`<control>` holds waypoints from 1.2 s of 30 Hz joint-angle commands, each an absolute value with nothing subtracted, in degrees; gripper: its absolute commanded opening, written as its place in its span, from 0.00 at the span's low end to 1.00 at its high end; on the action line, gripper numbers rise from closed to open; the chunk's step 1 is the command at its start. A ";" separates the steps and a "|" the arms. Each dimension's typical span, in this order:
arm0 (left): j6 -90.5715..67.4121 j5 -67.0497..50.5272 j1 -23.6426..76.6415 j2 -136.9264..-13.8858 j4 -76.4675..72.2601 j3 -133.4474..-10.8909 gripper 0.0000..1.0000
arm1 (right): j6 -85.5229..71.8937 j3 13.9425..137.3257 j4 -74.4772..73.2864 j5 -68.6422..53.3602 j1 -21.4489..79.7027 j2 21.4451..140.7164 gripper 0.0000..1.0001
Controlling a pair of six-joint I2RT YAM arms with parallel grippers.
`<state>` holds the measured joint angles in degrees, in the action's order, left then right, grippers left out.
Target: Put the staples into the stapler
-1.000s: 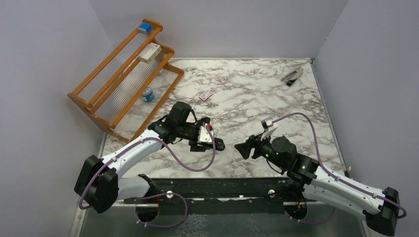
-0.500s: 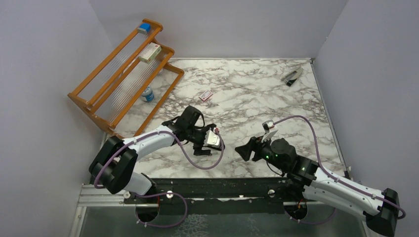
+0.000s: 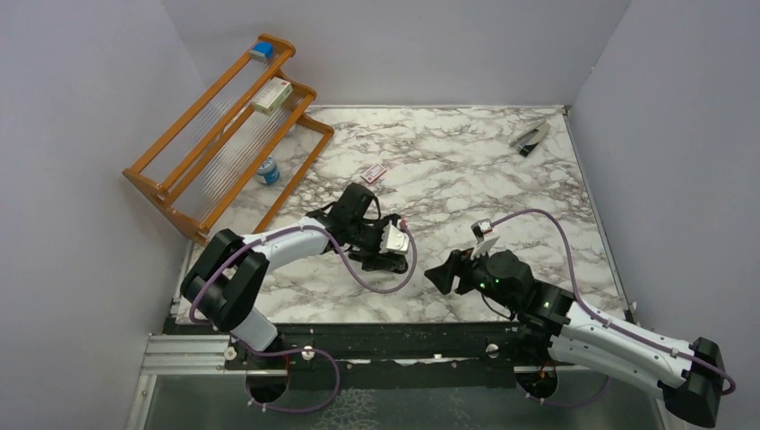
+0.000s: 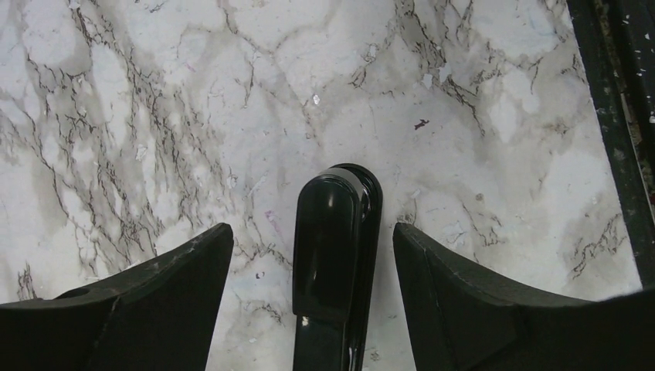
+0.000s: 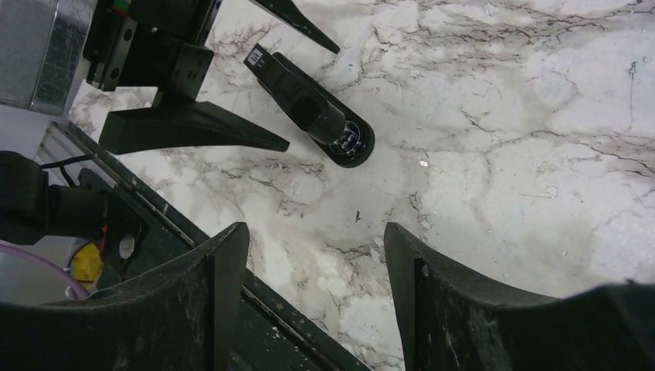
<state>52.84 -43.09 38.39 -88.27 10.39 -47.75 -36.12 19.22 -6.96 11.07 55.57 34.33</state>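
Note:
The black stapler lies flat on the marble table, shut, its rounded end pointing right, toward my right gripper. My left gripper straddles it, open, with a gap on each side of the stapler. In the right wrist view the stapler lies between the left gripper's fingers. My right gripper hovers open and empty to its right, over the table's near edge. The staples themselves are out of view; a small red-and-white packet lies farther back.
A wooden rack stands at the back left, holding a white-and-red box, a blue item and a small bottle. A light grey stapler-like tool lies in the far right corner. Walls close in the left, back and right sides.
My left arm has stretched rightward, carrying its open gripper along over the stapler. The right gripper has barely shifted.

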 commanded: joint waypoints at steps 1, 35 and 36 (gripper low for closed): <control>55.66 -42.96 38.67 -90.93 14.43 -51.12 0.77 | -36.47 19.34 -6.81 10.09 55.94 35.43 0.67; 38.12 -39.81 39.38 -91.68 14.09 -59.18 0.08 | -49.75 18.54 -6.92 20.26 55.94 33.62 0.67; 37.33 -40.23 39.38 -90.12 12.44 -58.14 0.08 | -51.38 18.12 -6.52 21.31 55.97 33.15 0.67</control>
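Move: The stapler lies beneath the left hand, its middle about 4 cm to the left and 4 cm below, nearly level with the hand front to back; its capped head end is almost under the fingers. The staples box is some 22 cm ahead of the left hand, 5 cm to the left, 6 cm lower. The open right gripper hovers roughly 9 cm to the right, 5 cm back and 6 cm higher. From that right hand the stapler lies about 13 cm left, 5 cm ahead and 10 cm below. Down first: the left hand sinks about 3 cm with its open fingers straddling the stapler's head, narrowing as they go, then closes and pinches the head cap from both sides. Gripping it, the hand turns back up nearly 3 cm while easing forward and a little right, and the wrist turns some 10 degrees counter-clockwise. ##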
